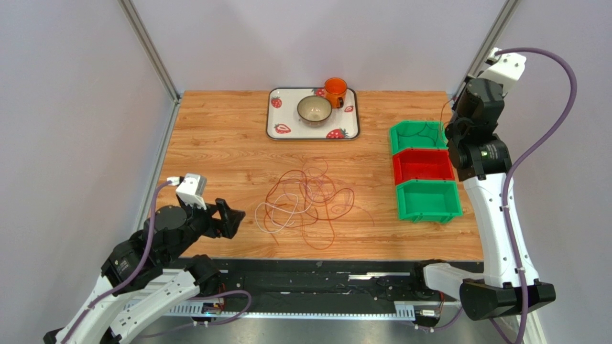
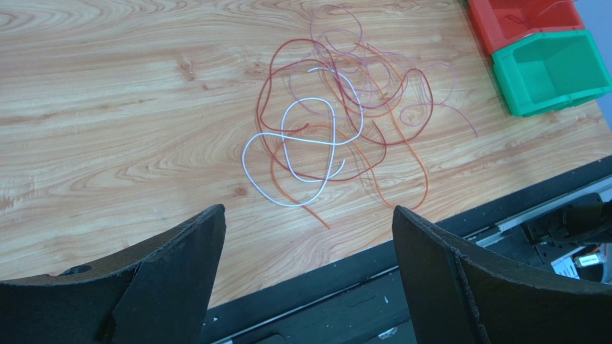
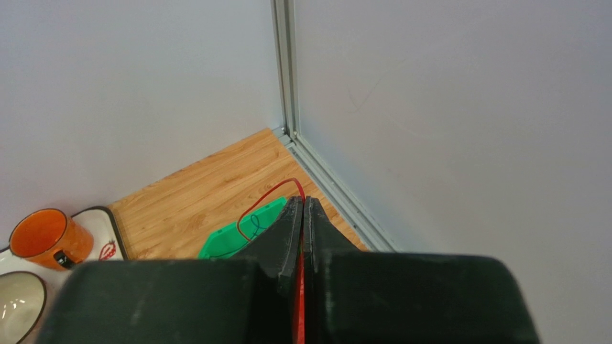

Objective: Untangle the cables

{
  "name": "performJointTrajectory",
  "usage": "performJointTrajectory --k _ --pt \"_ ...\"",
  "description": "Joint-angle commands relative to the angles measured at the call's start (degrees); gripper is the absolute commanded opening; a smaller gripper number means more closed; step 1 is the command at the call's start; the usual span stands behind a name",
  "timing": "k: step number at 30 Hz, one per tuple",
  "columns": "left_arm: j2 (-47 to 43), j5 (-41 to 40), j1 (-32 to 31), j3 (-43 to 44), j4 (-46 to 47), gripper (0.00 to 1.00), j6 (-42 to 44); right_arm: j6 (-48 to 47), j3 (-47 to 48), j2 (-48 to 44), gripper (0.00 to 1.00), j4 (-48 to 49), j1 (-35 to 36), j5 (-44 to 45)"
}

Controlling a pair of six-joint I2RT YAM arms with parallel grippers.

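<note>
A loose tangle of thin cables [image 1: 309, 204] in red, orange, white and pale purple lies on the wooden table near its front edge, and in the left wrist view the cables [image 2: 337, 122] spread out ahead of my fingers. My left gripper [image 2: 305, 209] is open and empty, hovering just left of the tangle [image 1: 224, 218] over the table's front edge. My right gripper [image 3: 303, 201] is shut on a red cable [image 3: 266, 195], which arcs from the fingertips down toward the far green bin [image 3: 226, 244]. That gripper [image 1: 454, 140] is raised over the bins.
Three bins stand in a row at the right: far green [image 1: 402, 136], red [image 1: 424, 166], near green [image 1: 429, 201]. A dark cable [image 3: 262, 218] lies in the far green bin. A strawberry tray [image 1: 276, 118] at the back holds a bowl [image 1: 314, 110] and an orange mug [image 1: 335, 90].
</note>
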Motion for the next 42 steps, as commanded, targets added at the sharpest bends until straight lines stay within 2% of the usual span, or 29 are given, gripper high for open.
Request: performJointTrajectory --k 1,9,12,17,21,25,33,37,42 --pt "-0.3 -0.6 -0.1 0.3 0.8 0.94 -1.0 6.3 -3.8 -3.7 0.0 4.5 -0.3 -1.5" --pt "-0.6 -1.1 -0.1 0.1 0.7 0.94 -1.2 7.6 -9.1 -3.8 0.0 4.7 -0.7 -1.7" --pt "-0.8 -1.3 -0.1 0.1 0.6 0.94 -1.3 10.9 -12.5 -5.2 0.0 4.7 -1.8 -1.9" --pt "-1.2 -1.7 -0.1 0.1 0.5 0.93 -1.4 17.5 -18.1 -6.7 0.0 4.3 -6.4 -11.1" --pt "-1.4 -2.2 -0.1 -0.1 0.4 0.93 -1.6 18.0 -20.6 -7.9 0.0 3.6 -6.7 -14.0" --pt "-0.9 -2.5 -0.1 0.0 0.4 0.93 -1.5 16.6 -22.7 -8.5 0.0 4.8 -9.4 -21.0" --pt "-0.3 -2.9 -0.1 0.1 0.0 0.92 -1.9 17.9 -24.7 -6.9 0.0 4.4 -10.8 -26.7" --pt "-0.3 -3.1 -0.1 0.1 0.0 0.92 -1.9 18.0 -25.4 -10.3 0.0 3.8 -11.0 -30.3" --pt "0.5 -3.3 -0.1 0.1 0.1 0.92 -1.7 17.9 -25.1 -14.3 0.0 1.9 -11.0 -29.2"
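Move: The red bin, over which the red cable is to be brought down, lies about 7 cm to the left of the right hand, level with it fore and aft, and some 41 cm below. Of the same hand, the far green bin is roughly 10 cm ahead and 8 cm to the left, the near green bin about 10 cm back and 7 cm to the left, both as low. From the left hand the red bin is about 21 cm ahead, 52 cm to the right and 22 cm below. The red cable, still pinched in the shut right fingers, is brought down towards the red bin: the right hand sinks about 15 cm nearly straight, easing a little to the left late on and levelling off at the end. Meanwhile the hand rolls left side up some 20 degrees, tips slightly down and, in the later part, swings counter-clockwise. ##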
